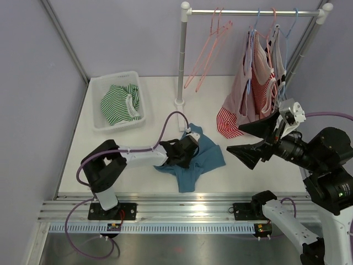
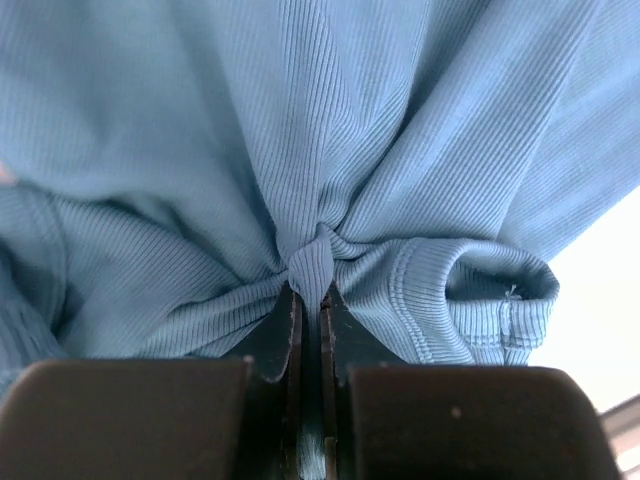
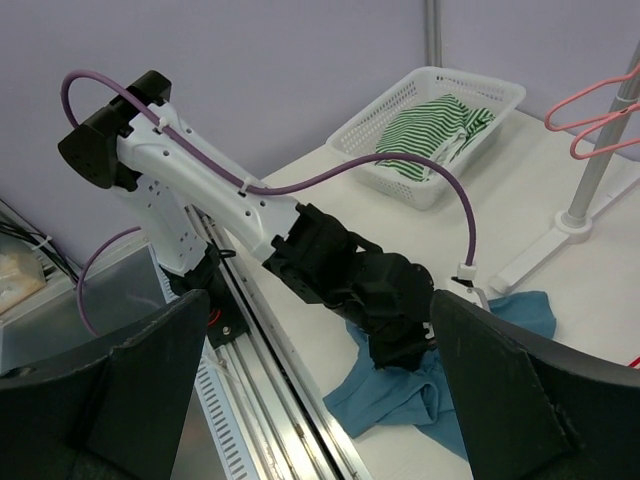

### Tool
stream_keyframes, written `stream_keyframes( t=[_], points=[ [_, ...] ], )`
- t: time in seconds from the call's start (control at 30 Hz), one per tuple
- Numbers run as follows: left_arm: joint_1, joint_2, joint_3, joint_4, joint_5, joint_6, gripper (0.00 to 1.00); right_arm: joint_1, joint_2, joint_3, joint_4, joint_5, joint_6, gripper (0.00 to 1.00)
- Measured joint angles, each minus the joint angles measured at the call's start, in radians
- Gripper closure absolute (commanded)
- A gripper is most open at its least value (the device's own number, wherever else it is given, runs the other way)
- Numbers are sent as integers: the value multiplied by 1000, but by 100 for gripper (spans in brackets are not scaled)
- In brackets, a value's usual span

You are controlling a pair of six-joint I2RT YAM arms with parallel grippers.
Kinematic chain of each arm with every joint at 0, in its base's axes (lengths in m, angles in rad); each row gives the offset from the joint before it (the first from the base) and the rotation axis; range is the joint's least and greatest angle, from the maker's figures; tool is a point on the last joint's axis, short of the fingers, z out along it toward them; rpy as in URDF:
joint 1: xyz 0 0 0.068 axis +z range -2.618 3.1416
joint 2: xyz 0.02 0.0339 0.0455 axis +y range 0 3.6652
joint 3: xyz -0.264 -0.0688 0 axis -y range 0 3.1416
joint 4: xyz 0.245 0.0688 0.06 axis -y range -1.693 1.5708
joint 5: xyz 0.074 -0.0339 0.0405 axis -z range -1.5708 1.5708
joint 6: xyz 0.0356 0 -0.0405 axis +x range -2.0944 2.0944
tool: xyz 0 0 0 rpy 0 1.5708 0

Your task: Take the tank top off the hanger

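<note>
A blue tank top lies crumpled on the white table in front of the left arm, with no hanger in it. My left gripper grips its left part. In the left wrist view that gripper is shut on a pinched fold of the ribbed blue tank top. My right gripper hangs open above the table's right side, holding nothing. The right wrist view looks between its fingers at the left arm and the blue tank top. Empty pink hangers hang on the rack.
Several red-striped tank tops hang on hangers at the rack's right end. A white basket at the back left holds a green-striped garment. The rack's left post stands on a base behind the blue top.
</note>
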Motion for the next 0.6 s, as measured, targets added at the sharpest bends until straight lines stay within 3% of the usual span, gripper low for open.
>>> stream_keyframes(
  t=[0.27,0.6],
  points=[
    [-7,-287,13,-257,-143,-24,100,0,-10,-5,6,75,3,0],
    [56,-483,395,-592,-440,-70,100,0,-22,-47,46,118,31,1]
  ],
)
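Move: The left fingers are already shut on the blue tank top, down at the table. The white basket they take it to lies about 38 cm ahead and 34 cm to the left, its middle some 3 cm higher, with the green-striped top inside it at nearly the same place. The rack's foot stands about 28 cm ahead and 2 cm left. From the open right hand the basket is about 48 cm ahead, 47 cm left and 41 cm below. The left hand keeps its pinch on the gathered blue tank top and, after drawing back barely a centimetre, hoists it steeply, rising about 26 cm while swinging some 11 cm left towards the basket, with a little forward reach coming only late in the rise. As it climbs, the wrist lifts the fingers out of their downward point to aim farther forward and turns counter-clockwise, by a little over 20 degrees each, the fingers staying shut. ##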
